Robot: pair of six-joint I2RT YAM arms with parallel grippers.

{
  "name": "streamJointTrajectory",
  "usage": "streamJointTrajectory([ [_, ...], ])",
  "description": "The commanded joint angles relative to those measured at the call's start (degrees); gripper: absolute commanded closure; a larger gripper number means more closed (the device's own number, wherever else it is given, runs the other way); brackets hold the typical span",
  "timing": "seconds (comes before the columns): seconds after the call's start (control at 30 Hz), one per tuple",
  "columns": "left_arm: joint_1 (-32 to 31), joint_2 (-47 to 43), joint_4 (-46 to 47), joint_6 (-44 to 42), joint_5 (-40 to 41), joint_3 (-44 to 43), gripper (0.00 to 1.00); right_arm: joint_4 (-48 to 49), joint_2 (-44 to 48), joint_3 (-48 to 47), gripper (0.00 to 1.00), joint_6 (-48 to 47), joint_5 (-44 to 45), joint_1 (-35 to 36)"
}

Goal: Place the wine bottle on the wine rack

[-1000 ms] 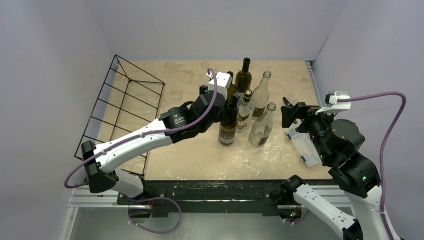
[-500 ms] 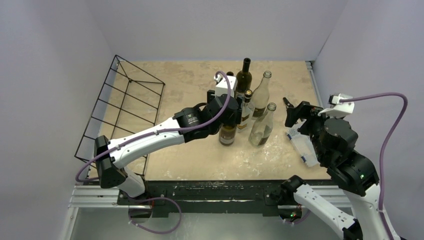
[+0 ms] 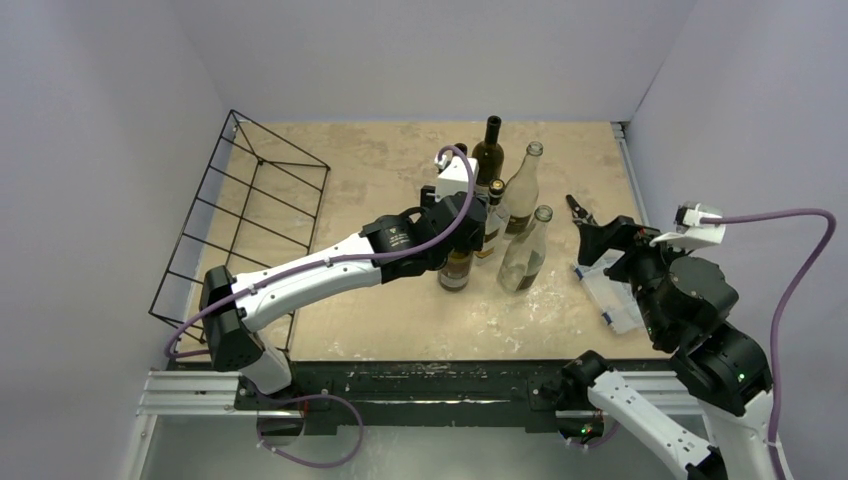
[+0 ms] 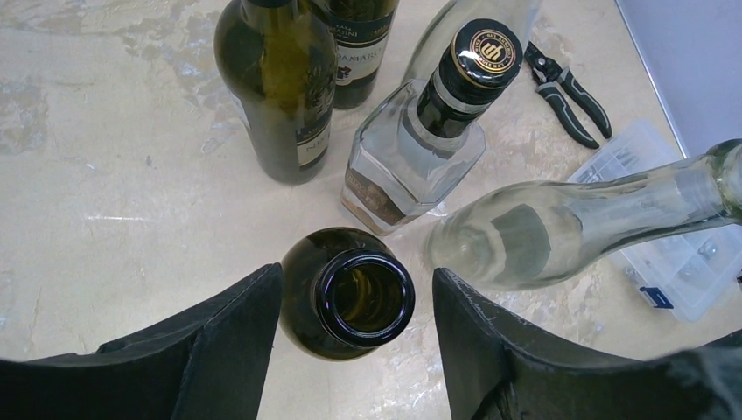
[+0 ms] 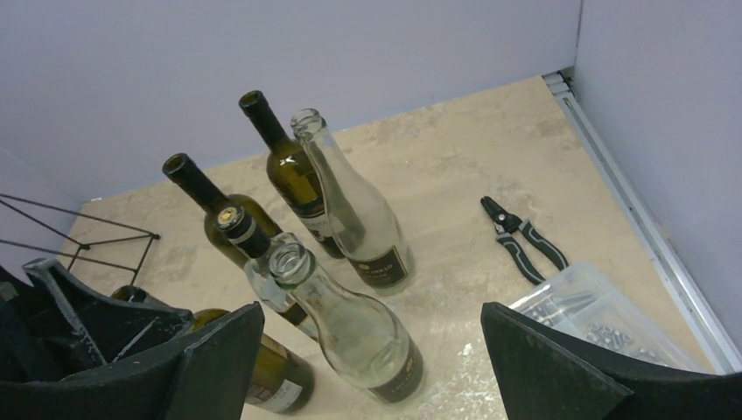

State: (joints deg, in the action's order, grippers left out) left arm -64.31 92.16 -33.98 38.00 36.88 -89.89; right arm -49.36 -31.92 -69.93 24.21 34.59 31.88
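Note:
A dark green wine bottle (image 3: 455, 268) stands open-mouthed at the front of a group of bottles. In the left wrist view its mouth (image 4: 364, 297) lies between my two black fingers. My left gripper (image 3: 463, 212) (image 4: 357, 293) is open and has its fingers on either side of that bottle's neck, touching nothing. The black wire wine rack (image 3: 283, 140) stands along the table's left edge, with nothing in it. My right gripper (image 3: 603, 243) (image 5: 372, 350) is open and holds nothing, to the right of the bottles.
Other bottles crowd round: two dark ones (image 3: 488, 150) at the back, two clear ones (image 3: 522, 190) (image 3: 527, 252), and a square clear one with a black cap (image 3: 492, 215). Pliers (image 3: 578, 208) and a clear plastic parts box (image 3: 612, 295) lie at the right.
My left gripper has moved down over the front dark bottle. My right arm has drawn back a little toward the right.

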Motion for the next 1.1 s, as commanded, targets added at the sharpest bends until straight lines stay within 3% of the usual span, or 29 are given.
streamJointTrajectory([
  [0.0, -0.37, 0.37, 0.45, 1.04, 1.38, -2.04, 0.38, 1.98, -0.29, -1.15, 0.01, -4.51, -7.42, 0.22],
  [0.23, -0.37, 1.73, -0.24, 0.75, 1.7, -2.86, 0.49, 3.4, 1.25, -0.07, 0.01, -7.33, -12.52, 0.26],
  [0.8, -0.29, -0.7, -1.52, -1.9, 2.9, -3.04, 0.91, 4.58, 1.95, 0.59, 0.01, -7.95, -13.98, 0.25],
  [1.07, 0.7, -5.18, -1.9, -2.92, 2.73, -2.65, 0.98, 5.66, 1.54, 1.38, 0.01, -8.01, -13.84, 0.26],
])
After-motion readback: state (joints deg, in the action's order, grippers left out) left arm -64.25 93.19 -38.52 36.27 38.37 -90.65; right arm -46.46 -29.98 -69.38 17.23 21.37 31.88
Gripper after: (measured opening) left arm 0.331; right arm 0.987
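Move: The nearest wine bottle's neck already stands between the left hand's open fingers, its middle about 1 cm ahead and some 12 cm below. From that bottle, the square clear bottle is about 7 cm right and 6 cm farther out, the near clear bottle 15 cm right and level, and a dark bottle some 12 cm straight beyond. From the right hand, the wine bottle lies roughly 27 cm left, 8 cm ahead and 22 cm below. Left fingers sink nearly 2 cm, pinch the wine bottle's neck, ease left; right hand drifts left 3 cm. ##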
